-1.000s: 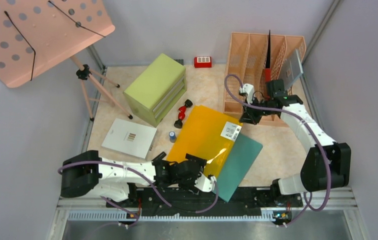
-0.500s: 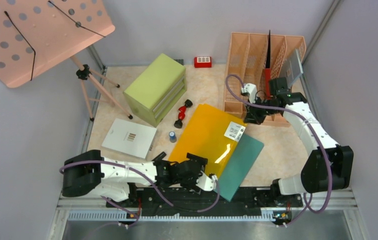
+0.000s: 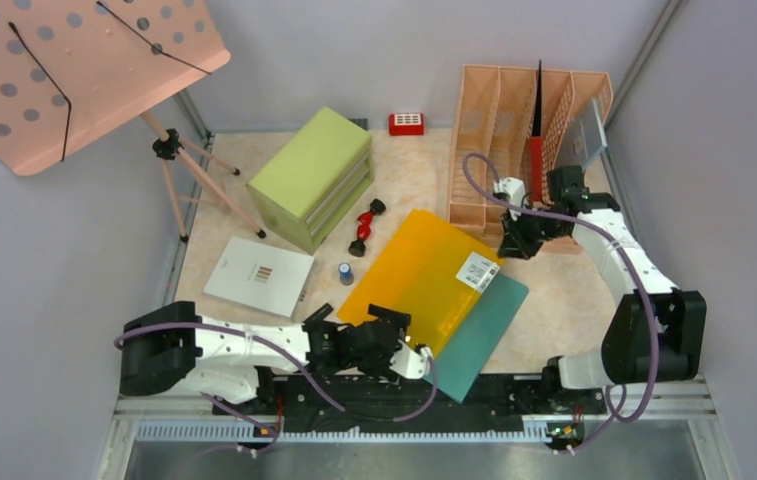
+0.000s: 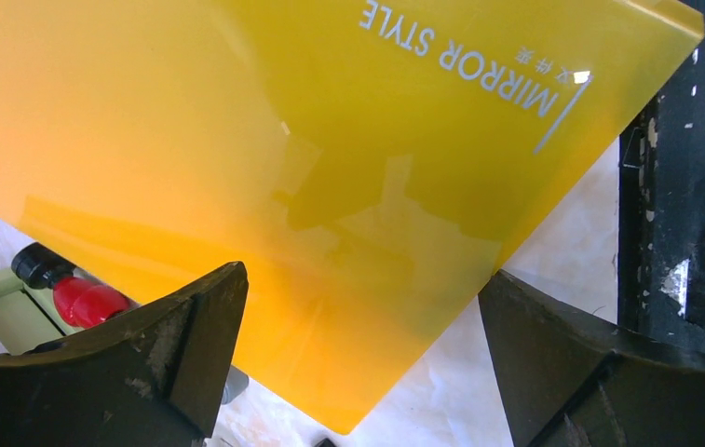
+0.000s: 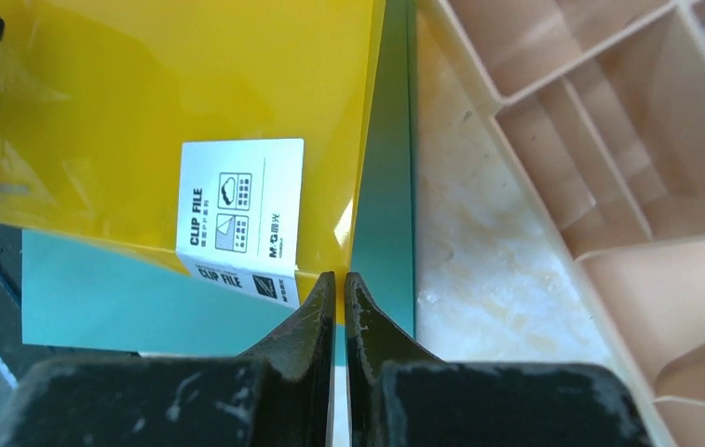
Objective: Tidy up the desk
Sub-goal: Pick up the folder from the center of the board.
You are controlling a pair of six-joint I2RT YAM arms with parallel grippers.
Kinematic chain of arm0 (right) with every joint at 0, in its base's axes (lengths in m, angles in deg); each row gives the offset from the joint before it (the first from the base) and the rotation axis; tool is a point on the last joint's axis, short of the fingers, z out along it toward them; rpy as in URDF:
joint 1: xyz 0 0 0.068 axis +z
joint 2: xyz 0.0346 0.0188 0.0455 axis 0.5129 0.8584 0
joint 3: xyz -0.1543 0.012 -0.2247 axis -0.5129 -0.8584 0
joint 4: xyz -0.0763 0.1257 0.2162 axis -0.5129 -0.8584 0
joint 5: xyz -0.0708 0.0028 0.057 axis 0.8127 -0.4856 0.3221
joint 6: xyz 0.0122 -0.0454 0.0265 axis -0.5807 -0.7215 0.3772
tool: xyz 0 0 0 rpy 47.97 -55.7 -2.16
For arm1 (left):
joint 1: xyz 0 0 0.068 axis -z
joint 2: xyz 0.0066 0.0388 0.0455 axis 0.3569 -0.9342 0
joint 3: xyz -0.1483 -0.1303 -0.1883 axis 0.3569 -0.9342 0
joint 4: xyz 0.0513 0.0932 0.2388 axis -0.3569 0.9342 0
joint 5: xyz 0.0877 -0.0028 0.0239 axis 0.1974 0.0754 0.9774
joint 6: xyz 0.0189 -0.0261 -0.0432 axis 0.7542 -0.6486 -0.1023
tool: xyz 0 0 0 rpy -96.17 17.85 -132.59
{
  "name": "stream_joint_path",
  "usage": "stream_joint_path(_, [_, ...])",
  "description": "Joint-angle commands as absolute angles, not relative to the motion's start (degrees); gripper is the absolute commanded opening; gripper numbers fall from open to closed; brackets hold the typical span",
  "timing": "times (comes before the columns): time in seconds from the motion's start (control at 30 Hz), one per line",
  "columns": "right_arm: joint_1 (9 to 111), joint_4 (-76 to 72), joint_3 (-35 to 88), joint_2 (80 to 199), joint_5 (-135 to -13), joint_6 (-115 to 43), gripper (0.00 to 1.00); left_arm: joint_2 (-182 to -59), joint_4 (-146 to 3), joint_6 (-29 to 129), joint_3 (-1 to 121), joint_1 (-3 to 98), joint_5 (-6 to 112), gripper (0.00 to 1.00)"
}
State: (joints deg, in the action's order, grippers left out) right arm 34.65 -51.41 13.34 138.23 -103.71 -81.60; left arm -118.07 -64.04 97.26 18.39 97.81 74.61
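On the beige marble desk (image 3: 554, 290) a yellow clip file (image 3: 419, 275) lies partly over a teal folder (image 3: 479, 330). My right gripper (image 3: 511, 240) is shut on the yellow file's far right corner, just in front of the peach file rack. The right wrist view shows the yellow edge (image 5: 367, 140) pinched at the right gripper (image 5: 340, 277), with the white label (image 5: 237, 219) and the teal folder (image 5: 97, 298) beneath. My left gripper (image 3: 414, 358) stands open at the desk's front edge. In its wrist view the left gripper (image 4: 362, 289) has the yellow file's near corner (image 4: 348, 391) between the fingers, untouched.
A peach file rack (image 3: 514, 110) with a red folder (image 3: 535, 150) stands at the back right. A green drawer cabinet (image 3: 314, 175), a red-and-black object (image 3: 364, 225), a small blue cap (image 3: 345, 272) and a white booklet (image 3: 259, 275) lie left. A tripod-mounted peach board (image 3: 74, 70) overhangs the left corner.
My right gripper has moved right and slightly nearer, dragging the yellow file's far corner with it across the teal folder. The left arm has barely shifted.
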Motion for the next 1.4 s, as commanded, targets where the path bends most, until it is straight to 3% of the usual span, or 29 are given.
stream_joint_path(0.0, [33.4, -54.9, 10.9, 139.5, -109.4, -82.4, 0.0, -116.7, -70.8, 97.5, 18.3, 97.2, 77.4, 0.99])
stream_joint_path(0.43, [32.0, -55.8, 6.0, 147.4, -109.7, -87.1, 0.0, -119.7, -63.8, 102.2, 19.1, 97.5, 73.3, 0.96])
stream_joint_path(0.53, [31.8, -55.6, 6.2, 148.2, -109.9, -86.9, 0.1, -119.9, -62.6, 103.3, 19.6, 98.0, 72.4, 0.96])
stream_joint_path(0.67, [31.8, -54.6, 6.9, 148.8, -110.3, -85.7, 0.34, -120.9, -62.5, 103.9, 20.3, 99.0, 72.1, 0.96])
stream_joint_path(0.8, [31.8, -52.8, 7.7, 150.0, -110.3, -83.6, 0.5, -121.8, -62.6, 103.9, 20.6, 100.4, 71.7, 0.95])
stream_joint_path(1.2, [31.8, -49.0, 9.1, 153.7, -111.0, -81.1, 0.56, -122.5, -63.1, 102.4, 19.9, 102.5, 72.1, 0.95])
stream_joint_path(1.37, [31.8, -44.5, 8.7, 152.7, -105.7, -78.3, 0.57, -122.7, -63.2, 102.2, 19.8, 102.7, 72.0, 0.94])
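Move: The right hand still pinches the yellow folder's raised far right corner; the folder's middle is about 17 cm left, 5 cm back and 6 cm below. The teal folder under it has its middle some 10 cm left, 11 cm back and 11 cm down. The rack stands about 22 cm ahead, 9 cm right and 5 cm lower. From the left hand, wide open at the near edge, the yellow folder's middle lies roughly 13 cm ahead and 2 cm right, about level in height. Right hand lowers the yellow folder's corner some 7 cm, then opens, letting go; left hand eases back 2 cm. ##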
